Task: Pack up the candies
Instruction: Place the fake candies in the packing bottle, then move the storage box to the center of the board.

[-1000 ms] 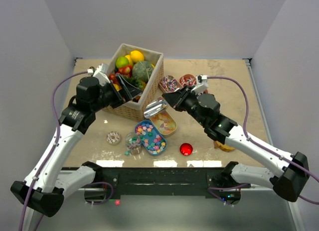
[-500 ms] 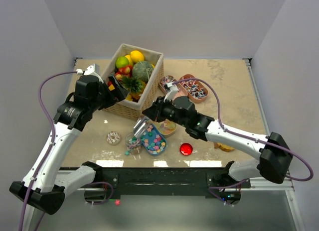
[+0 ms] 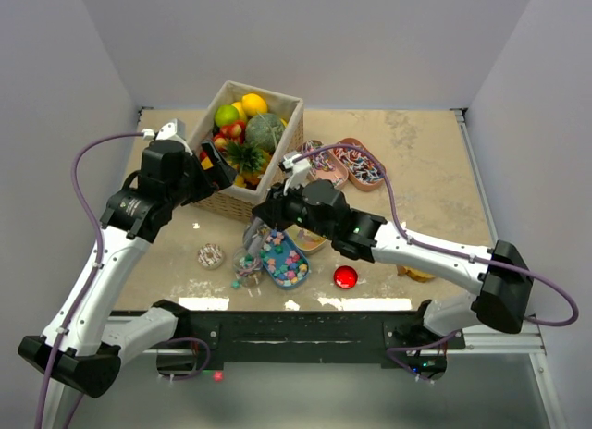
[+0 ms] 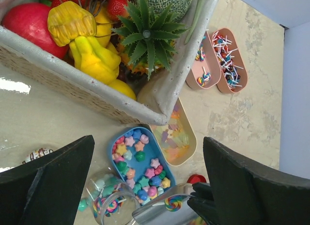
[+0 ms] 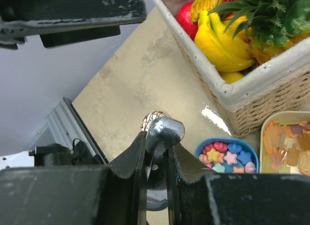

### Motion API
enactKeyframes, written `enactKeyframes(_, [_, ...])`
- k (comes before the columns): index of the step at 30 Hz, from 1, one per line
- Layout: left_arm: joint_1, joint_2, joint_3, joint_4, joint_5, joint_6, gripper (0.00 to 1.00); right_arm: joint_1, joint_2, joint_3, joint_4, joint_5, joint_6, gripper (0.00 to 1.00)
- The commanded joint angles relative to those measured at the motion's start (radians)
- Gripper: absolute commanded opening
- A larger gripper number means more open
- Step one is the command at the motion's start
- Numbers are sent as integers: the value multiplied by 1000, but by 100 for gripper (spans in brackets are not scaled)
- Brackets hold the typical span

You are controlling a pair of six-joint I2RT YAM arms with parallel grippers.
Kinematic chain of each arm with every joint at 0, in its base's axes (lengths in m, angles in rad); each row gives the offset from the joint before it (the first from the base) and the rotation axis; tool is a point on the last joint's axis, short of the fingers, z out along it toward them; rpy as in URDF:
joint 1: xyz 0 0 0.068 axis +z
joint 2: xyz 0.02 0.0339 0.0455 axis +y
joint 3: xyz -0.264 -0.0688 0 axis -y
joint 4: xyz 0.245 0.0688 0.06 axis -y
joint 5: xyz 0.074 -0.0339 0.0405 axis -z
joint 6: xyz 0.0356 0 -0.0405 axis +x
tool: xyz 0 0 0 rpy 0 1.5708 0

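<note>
My right gripper [image 3: 269, 220] [image 5: 157, 147] is shut on the handle of a metal scoop [image 3: 255, 234] [image 4: 160, 210] [image 5: 165, 130]. The scoop tilts down over a clear glass jar [image 3: 246, 263] [image 4: 104, 205] and carries a swirl lollipop [image 4: 173, 203]. Lollipops and pastel pieces lie in the jar. Star-shaped pastel candies fill a blue tray [image 3: 282, 258] [image 4: 140, 167] [image 5: 227, 154]. Orange-yellow gummies lie in a cream tray [image 3: 312, 237] [image 4: 177, 137] [image 5: 286, 142]. My left gripper [image 3: 215, 170] [image 4: 149, 138] hangs open beside the basket, holding nothing.
A wicker basket [image 3: 242, 201] [image 4: 72, 84] [image 5: 252, 84] of toy fruit stands at the back left. Two pink trays [image 3: 356, 164] [image 4: 227, 60] of lollipops sit behind my right arm. A sprinkled doughnut [image 3: 211, 255] [image 5: 151, 119] lies left of the jar, a red piece [image 3: 345, 277] near the front.
My right arm has swung left and down with the scoop, from over the cream tray to over the jar. The left gripper drew back slightly from the basket.
</note>
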Motion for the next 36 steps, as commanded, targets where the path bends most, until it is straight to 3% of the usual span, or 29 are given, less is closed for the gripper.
enactKeyframes(1, [10,-4,39,13,-21,24,100,37,9,70,-31,82,-109,0])
enactKeyframes(16, [13,-11,33,18,-8,39,100,74,3,104,-47,281,-145,0])
enactKeyframes(25, [11,61,75,143,235,209,100,39,-71,224,-225,528,-124,0])
enactKeyframes(28, [11,110,81,186,309,240,99,-47,-109,189,-253,648,-79,0])
enactKeyframes(30, [11,147,82,221,360,245,99,-173,-130,156,-281,671,-24,0])
enactKeyframes(36, [11,233,127,272,415,297,98,-403,-83,77,-157,810,-36,0])
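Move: Below and behind the right hand, which holds the metal scoop, the packing bottle stands about 7 cm back, 4 cm to its left and 14 cm down. The blue tray of star candies is some 4 cm back and 4 cm right of that hand, the gummy tray about 4 cm ahead and 9 cm right, and the donut 4 cm back and 15 cm left. From the left hand the bottle lies roughly 15 cm back, 3 cm right and 16 cm down. Tipping the scoop by about 10 degrees over the bottle's mouth, the right hand first sinks barely 1 cm, then lifts and sweeps off, fast, some 22 cm right and 13 cm forward towards the lollipop trays, turning clockwise and keeping its grip. Late on, the open left hand shifts about 6 cm right and 3 cm forward over the fruit basket, also turning clockwise. ##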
